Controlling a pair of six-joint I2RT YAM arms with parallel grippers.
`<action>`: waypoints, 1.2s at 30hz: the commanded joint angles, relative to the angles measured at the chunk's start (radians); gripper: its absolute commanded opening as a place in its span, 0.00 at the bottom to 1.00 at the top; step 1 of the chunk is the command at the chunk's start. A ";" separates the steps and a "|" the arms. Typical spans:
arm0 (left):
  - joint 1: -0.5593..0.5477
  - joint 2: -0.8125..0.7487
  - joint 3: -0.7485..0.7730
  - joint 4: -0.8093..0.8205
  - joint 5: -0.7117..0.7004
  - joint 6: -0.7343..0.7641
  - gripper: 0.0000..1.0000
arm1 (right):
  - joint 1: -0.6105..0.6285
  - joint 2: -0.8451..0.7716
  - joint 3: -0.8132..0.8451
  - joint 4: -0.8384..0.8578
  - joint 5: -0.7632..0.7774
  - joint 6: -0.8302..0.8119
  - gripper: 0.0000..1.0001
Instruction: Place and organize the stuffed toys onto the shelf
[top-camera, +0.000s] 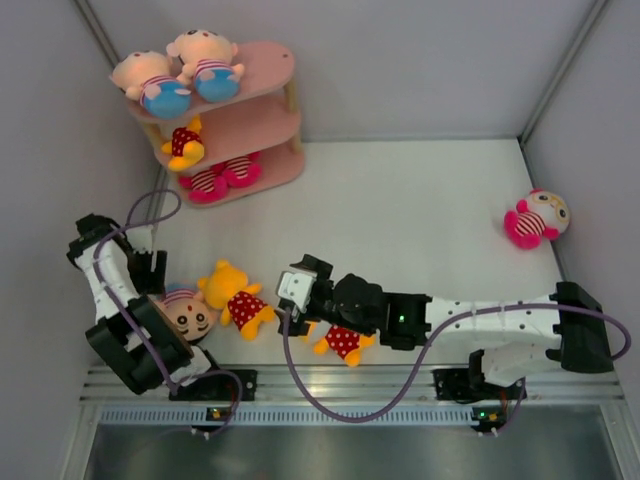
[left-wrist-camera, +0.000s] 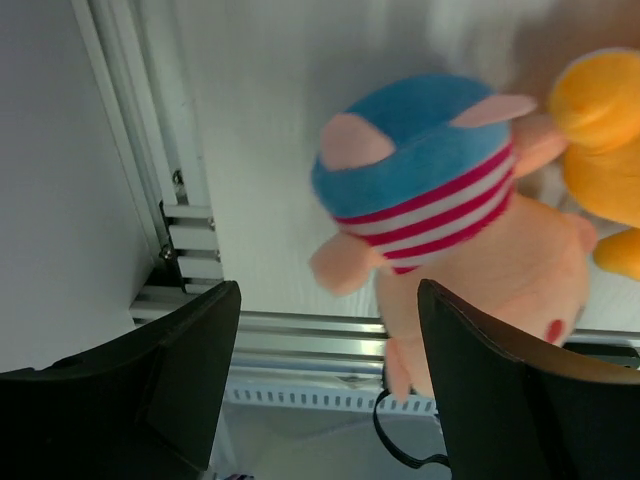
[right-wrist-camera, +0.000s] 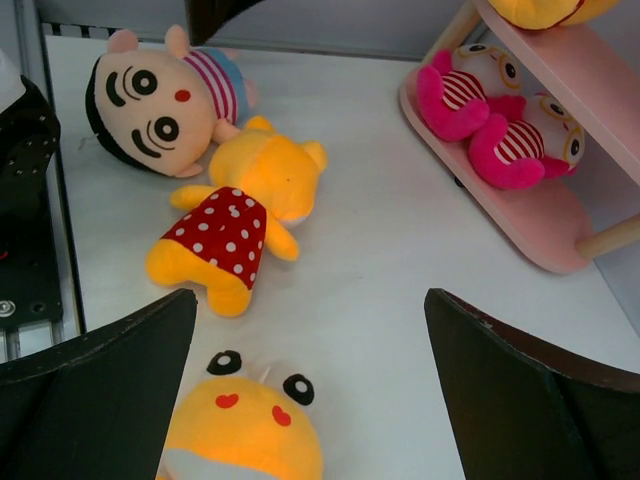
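The pink shelf (top-camera: 270, 75) stands at the back left with two boy toys on top, a yellow bear (top-camera: 185, 145) on the middle board and pink dolls (top-camera: 220, 178) at the bottom. A boy doll (top-camera: 188, 312) lies at the front left, with my left gripper (top-camera: 158, 280) open just over it. In the left wrist view the boy doll (left-wrist-camera: 450, 230) lies mostly ahead of my left gripper (left-wrist-camera: 328, 330), its head beside the right finger (left-wrist-camera: 500, 390). My right gripper (right-wrist-camera: 310, 380) is open above a yellow bear's head (right-wrist-camera: 245, 425).
A second yellow bear (top-camera: 238, 300) lies next to the boy doll. A pink doll (top-camera: 535, 218) lies alone at the far right. Grey walls close in both sides, and a metal rail (top-camera: 350, 385) runs along the near edge.
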 joint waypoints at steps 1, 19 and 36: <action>0.122 0.028 0.005 -0.016 0.122 0.136 0.77 | 0.025 0.013 0.020 0.006 0.030 0.013 0.98; 0.185 0.280 -0.010 0.009 0.406 0.107 0.00 | 0.057 0.127 0.067 0.006 0.124 -0.073 0.99; -0.153 -0.083 0.383 -0.045 0.908 0.119 0.00 | -0.214 -0.053 0.300 -0.319 -0.168 0.250 0.98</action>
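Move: The boy doll lies about 3 cm back, 4 cm to the right and 7 cm below the open left gripper, feet outward. The yellow bear is some 18 cm to the right of that gripper, level with it and 8 cm lower. From the right hand, the doll is about 28 cm left, level front to back and 20 cm down; the duck toy is roughly 10 cm right of that hand, 4 cm back and 20 cm down. Sink the left gripper about 5 cm onto the boy doll, leaning its fingers rightward, and pinch it shut on the striped torso. Then lift some 22 cm and reach forward about 10 towards the shelf, tipping the fingertips up and forward, drifting right at the last. Dip the empty, open right gripper 5 cm, then raise it and ease it forward. ##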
